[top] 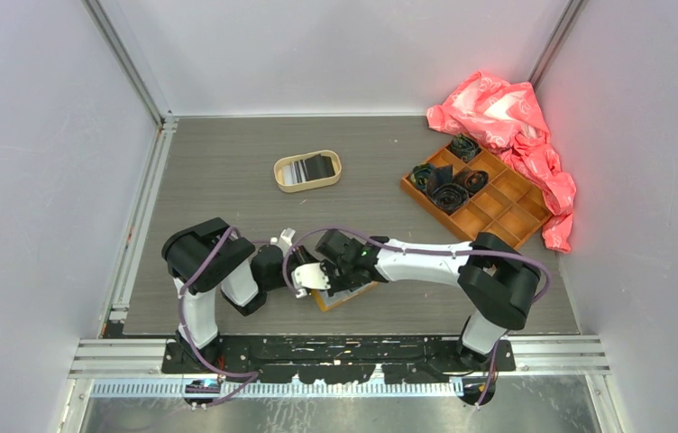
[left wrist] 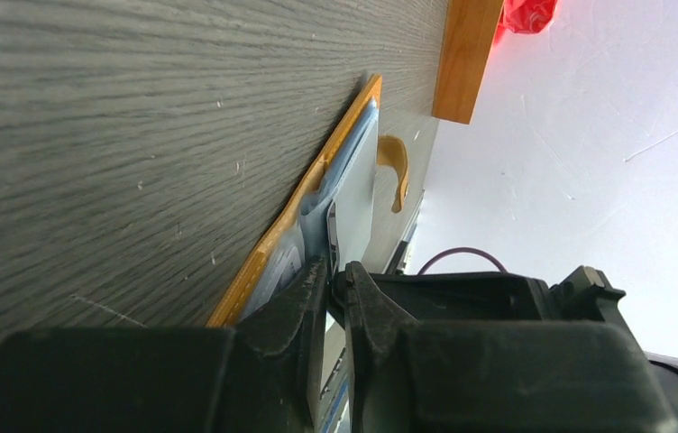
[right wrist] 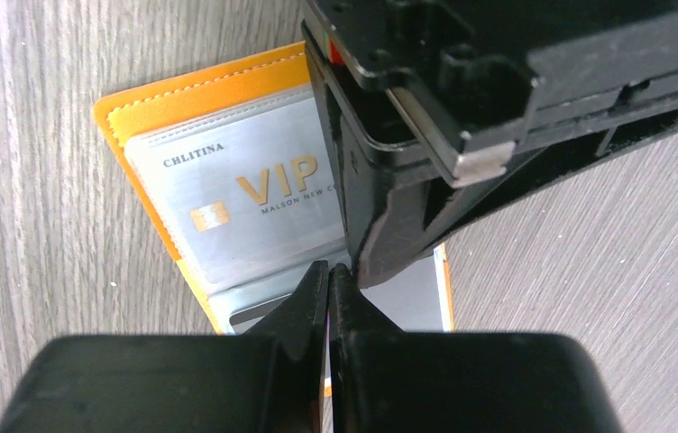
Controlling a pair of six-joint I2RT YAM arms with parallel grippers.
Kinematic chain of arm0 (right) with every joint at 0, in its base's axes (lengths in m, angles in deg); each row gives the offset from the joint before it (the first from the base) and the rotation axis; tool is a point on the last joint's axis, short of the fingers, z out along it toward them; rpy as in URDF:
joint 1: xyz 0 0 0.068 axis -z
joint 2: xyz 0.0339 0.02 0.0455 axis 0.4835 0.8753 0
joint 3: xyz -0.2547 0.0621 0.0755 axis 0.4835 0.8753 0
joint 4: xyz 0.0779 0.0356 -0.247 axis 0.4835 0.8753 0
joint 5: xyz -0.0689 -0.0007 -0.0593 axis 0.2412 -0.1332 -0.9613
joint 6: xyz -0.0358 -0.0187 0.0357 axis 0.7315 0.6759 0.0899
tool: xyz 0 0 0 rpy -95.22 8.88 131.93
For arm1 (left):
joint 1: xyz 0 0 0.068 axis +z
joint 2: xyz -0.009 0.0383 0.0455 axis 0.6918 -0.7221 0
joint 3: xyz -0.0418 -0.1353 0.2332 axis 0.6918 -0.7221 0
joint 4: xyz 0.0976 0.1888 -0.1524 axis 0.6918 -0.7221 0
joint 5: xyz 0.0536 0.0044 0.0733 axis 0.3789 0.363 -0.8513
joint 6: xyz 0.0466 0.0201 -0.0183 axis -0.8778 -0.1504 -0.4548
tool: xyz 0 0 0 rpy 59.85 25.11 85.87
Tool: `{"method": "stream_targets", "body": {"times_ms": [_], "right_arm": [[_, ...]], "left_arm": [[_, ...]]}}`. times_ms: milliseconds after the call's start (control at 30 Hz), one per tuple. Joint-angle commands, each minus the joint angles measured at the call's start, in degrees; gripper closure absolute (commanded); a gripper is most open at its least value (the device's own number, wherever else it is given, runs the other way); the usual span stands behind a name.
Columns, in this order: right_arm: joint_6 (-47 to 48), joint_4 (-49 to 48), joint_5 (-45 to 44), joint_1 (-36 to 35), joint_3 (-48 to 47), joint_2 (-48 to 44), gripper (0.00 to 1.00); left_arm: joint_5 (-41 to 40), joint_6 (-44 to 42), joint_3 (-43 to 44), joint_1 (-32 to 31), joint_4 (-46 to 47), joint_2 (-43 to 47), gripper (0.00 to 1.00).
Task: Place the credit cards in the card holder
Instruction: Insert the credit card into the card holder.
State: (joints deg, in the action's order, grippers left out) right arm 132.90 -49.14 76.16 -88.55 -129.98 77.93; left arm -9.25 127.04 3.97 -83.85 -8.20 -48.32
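The orange card holder [top: 355, 297] lies open near the table's front edge, beneath both grippers. In the right wrist view a pale silver credit card [right wrist: 245, 194] marked VIP sits in the holder's [right wrist: 200, 86] clear sleeve. My left gripper [left wrist: 335, 271] stands a thin slit apart, with the edge of that pale card [left wrist: 355, 171] running between its tips. My right gripper [right wrist: 328, 269] is shut with nothing in it, its tips down on the sleeve. A striped card [top: 295, 171] and a black card [top: 321, 167] lie in the oval tray [top: 279, 183].
An orange compartmented box [top: 498, 209] with dark rolled items stands at the back right, beside a crumpled pink bag [top: 507, 117]. The holder's snap tab [left wrist: 394, 162] sticks out past its far edge. White walls enclose the table on three sides.
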Motion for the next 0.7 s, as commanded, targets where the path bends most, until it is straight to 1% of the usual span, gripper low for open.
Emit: {"method": "stream_targets", "body": {"times_ms": [0, 100, 200, 333, 433, 567, 667], "right_arm": [[1.2, 1.5, -0.6, 1.4, -0.8, -1.6, 0.97], [0.8, 1.9, 0.3, 2.2, -0.9, -2.1, 0.97], [0.0, 3.2, 3.1, 3.4, -1.5, -3.2, 0.97], [-1.2, 6.7, 11.7, 6.2, -2.7, -5.7, 0.96], [-2.0, 8.3, 18.1, 8.9, -2.9, -7.8, 0.95], [-3.6, 9.3, 23.6, 12.5, -3.3, -10.1, 0.94], [-5.1, 10.1, 26.9, 15.0, -3.8, -11.0, 0.93]], "left_arm": [[0.3, -1.4, -0.6, 0.2, -3.1, -0.9, 0.84], [0.3, -1.5, -0.6, 0.2, -3.3, -0.5, 0.84], [0.4, -1.5, -0.6, 0.2, -3.7, 0.2, 0.84], [0.3, -1.7, -1.0, 0.3, -4.7, 2.4, 0.83], [0.1, -2.5, -1.2, 0.3, -7.3, 5.3, 0.83], [-0.3, -4.9, -0.6, 0.2, -15.0, 11.6, 0.82], [-1.1, -8.0, 0.6, 0.3, -26.1, 18.7, 0.82]]}}
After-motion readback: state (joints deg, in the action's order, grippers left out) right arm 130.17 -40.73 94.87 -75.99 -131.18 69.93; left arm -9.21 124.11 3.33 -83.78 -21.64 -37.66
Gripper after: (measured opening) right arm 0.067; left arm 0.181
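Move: The black credit card is already in the right-hand pocket of the open card holder. Its middle lies about 3 cm right of the right fingertips, 1 cm ahead and 1 cm below. The VIP card in the other leaf is some 4 cm left and 2 cm back of the right hand, and the clasp strap about 7 cm right and 3 cm ahead. From the left hand, the black card is about 3 cm to the right, level fore and aft, 1 cm lower. Shut right fingertips, already on the black card's exposed edge, nudge right by about half a centimetre, towards the clasp side, then come free and climb some 4 cm while drifting a further 2 cm right, the fingertips swinging back and left by roughly 15 degrees. Just after, the left hand, fingers still slightly parted, eases off the card edge about 1 cm up, left and back. ##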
